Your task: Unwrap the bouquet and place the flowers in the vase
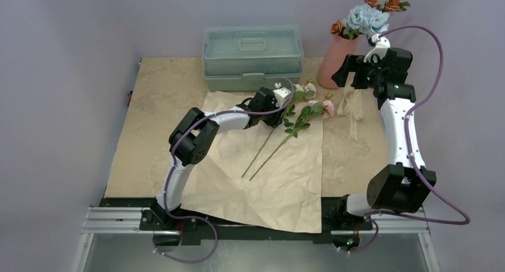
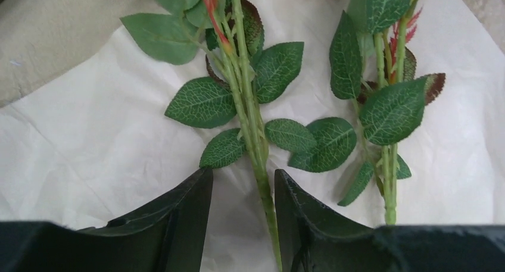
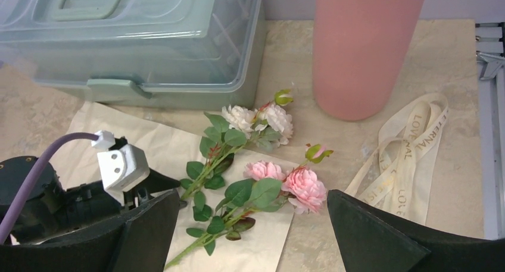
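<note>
The bouquet lies unwrapped: its tan paper (image 1: 268, 177) is spread flat, and two flowers rest on it. One is a cream-headed stem (image 3: 262, 120), the other a pink-headed stem (image 3: 304, 185). My left gripper (image 2: 243, 172) is low over the paper and open. The cream flower's green stem (image 2: 260, 183) runs between its jaws, close to the right finger, with a gap on the left. The pink flower's stem (image 2: 388, 177) lies outside to the right. The salmon-pink vase (image 1: 334, 61) at the back holds blue and rust blooms (image 1: 366, 19). My right gripper (image 3: 251, 194) hangs open and empty beside the vase (image 3: 363, 52).
A grey-green lidded plastic box (image 1: 252, 56) stands at the back, left of the vase. The loose beige ribbon (image 1: 351, 105) lies on the table right of the paper, under the right gripper (image 1: 348, 69). The paper's front edge reaches the front rail between the arm bases.
</note>
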### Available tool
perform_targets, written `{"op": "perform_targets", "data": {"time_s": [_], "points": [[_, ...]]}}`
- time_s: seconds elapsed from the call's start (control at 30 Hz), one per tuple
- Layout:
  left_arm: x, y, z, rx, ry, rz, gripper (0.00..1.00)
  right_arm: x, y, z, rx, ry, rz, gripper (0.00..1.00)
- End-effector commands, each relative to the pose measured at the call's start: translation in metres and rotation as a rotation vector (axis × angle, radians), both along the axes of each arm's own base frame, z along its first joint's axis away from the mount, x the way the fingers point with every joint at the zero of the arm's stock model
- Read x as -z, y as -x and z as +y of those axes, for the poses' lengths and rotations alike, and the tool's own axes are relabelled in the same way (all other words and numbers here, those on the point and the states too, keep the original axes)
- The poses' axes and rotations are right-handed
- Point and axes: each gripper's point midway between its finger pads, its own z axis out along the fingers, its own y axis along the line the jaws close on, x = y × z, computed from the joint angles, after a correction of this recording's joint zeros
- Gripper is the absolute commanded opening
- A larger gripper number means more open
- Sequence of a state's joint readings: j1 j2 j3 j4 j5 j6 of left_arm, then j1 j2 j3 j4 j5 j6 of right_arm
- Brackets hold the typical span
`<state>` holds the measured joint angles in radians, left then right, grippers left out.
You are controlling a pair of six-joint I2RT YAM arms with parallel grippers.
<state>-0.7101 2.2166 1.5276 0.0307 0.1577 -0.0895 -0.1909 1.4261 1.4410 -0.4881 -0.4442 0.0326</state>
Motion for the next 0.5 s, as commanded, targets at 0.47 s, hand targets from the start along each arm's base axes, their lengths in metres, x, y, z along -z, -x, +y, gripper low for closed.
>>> {"op": "perform_targets", "data": {"time_s": [0.47], "points": [[-0.069,-0.029,0.003,-0.140,-0.002,-0.091,0.00,-0.017,0.002,0.013,-0.080,-0.026,-0.050,0.98]]}}
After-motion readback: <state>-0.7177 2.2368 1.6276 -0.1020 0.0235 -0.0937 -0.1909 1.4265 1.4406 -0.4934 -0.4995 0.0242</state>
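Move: The white flower's stem already runs between the left hand's half-open pads, within a centimetre of straight ahead and about 1 cm below. Its white blossoms lie some 13 cm ahead and 10 cm to the right; the pink blossoms are about 7 cm ahead and 16 cm right, and the green box about 20 cm ahead and 8 cm left. From the right hand, the stem is level ahead, roughly 22 cm left and 27 cm below. Forward and a little left, about 2 cm in all and low over the paper, the left hand slides while turning slightly counter-clockwise and rolling its left side up, under 10 degrees altogether. Its fingers close from just under half open to nearly shut, pinching the white flower's stem just below the lowest leaves. ##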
